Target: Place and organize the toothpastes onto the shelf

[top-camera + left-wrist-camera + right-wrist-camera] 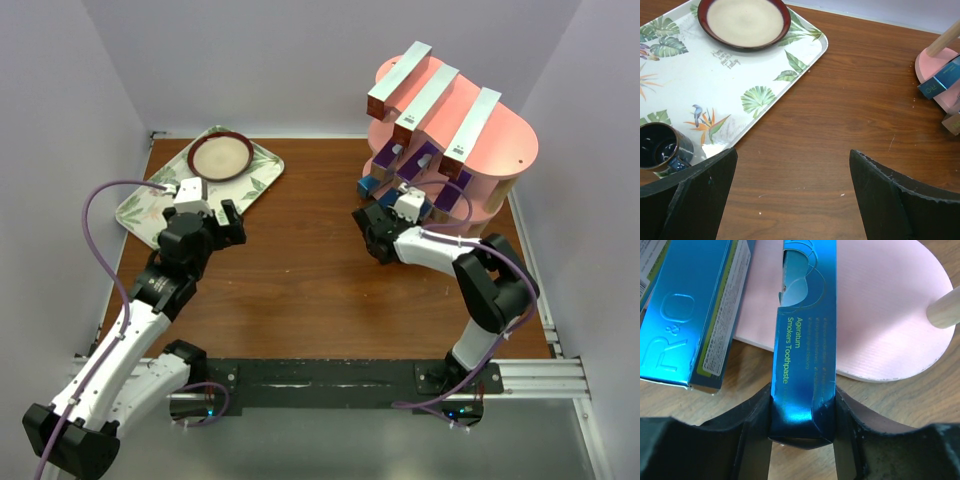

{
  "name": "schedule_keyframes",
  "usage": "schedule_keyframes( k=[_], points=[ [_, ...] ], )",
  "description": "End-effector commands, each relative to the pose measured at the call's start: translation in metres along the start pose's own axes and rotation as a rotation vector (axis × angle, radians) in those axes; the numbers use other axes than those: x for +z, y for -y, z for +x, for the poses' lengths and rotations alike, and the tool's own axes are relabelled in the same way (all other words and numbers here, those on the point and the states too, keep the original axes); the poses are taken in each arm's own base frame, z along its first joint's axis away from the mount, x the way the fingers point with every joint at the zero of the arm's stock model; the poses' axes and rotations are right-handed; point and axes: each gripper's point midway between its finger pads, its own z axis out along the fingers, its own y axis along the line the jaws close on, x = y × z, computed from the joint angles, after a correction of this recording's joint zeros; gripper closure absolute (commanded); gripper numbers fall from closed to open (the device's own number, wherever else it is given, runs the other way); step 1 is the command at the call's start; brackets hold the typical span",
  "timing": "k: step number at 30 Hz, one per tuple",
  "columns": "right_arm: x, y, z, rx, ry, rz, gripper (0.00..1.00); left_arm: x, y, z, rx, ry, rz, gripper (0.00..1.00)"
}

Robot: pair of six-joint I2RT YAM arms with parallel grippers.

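The pink shelf [505, 150] stands at the back right. Three silver and red toothpastes [427, 103] lie across its top board, purple ones [418, 160] stick out of the middle tier, and blue ones [372, 186] rest at the bottom. My right gripper [802, 415] is shut on the near end of a blue toothpaste box [802, 355]. The far end of that box lies over the bottom pink board [880, 315]. A second blue box [690, 315] lies just to its left. My left gripper [792, 190] hangs open over bare table with nothing between its fingers.
A leaf-patterned tray [255, 180] sits at the back left with a red-rimmed plate [220, 155] on it; a dark mug [660, 145] stands on its near corner. A wooden post [945, 310] rises from the bottom board. Walls enclose the table on three sides.
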Motion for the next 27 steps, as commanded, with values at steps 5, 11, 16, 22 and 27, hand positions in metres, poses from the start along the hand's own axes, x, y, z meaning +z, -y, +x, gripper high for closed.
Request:
schedule_keyframes(
  k=[5,11,16,22,27],
  points=[
    [0.006,-0.006,-0.025,0.047,0.062,0.028,0.41,0.003,0.002,-0.003,-0.015,0.021,0.016,0.00],
    [-0.005,-0.011,-0.032,0.046,0.036,-0.045,0.25,0.003,0.002,-0.004,-0.019,0.021,0.022,0.00],
    [-0.033,-0.019,-0.038,0.002,0.052,-0.143,0.14,0.003,0.003,-0.006,-0.025,0.026,0.033,0.00],
    [-0.071,-0.026,-0.034,-0.051,0.046,-0.248,0.04,0.002,0.003,-0.008,-0.031,0.031,0.043,0.00],
    [-0.098,-0.032,-0.020,-0.119,-0.013,-0.367,0.01,0.001,0.003,-0.009,-0.030,0.034,0.054,0.00]
  ],
)
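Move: The right hand is around the near end of the blue toothpaste lying on the bottom shelf. That box's middle is about 6 cm ahead and 5 cm to the right, roughly level with the fingers. The middle blue toothpaste is centred some 8 cm ahead and 1 cm left of this hand, the left blue toothpaste about 11 cm ahead and 5 cm left. From the left hand, the box being placed lies roughly 12 cm ahead, 44 cm right and 16 cm lower. The right fingers let go of the blue toothpaste's near end, spreading from about half to fully open while the hand stays almost in place. The hand then comes free and swings away from the shelf, about 7 cm left and 6 cm up while drawing back some 3 cm, turning about 15 degrees counter-clockwise. ##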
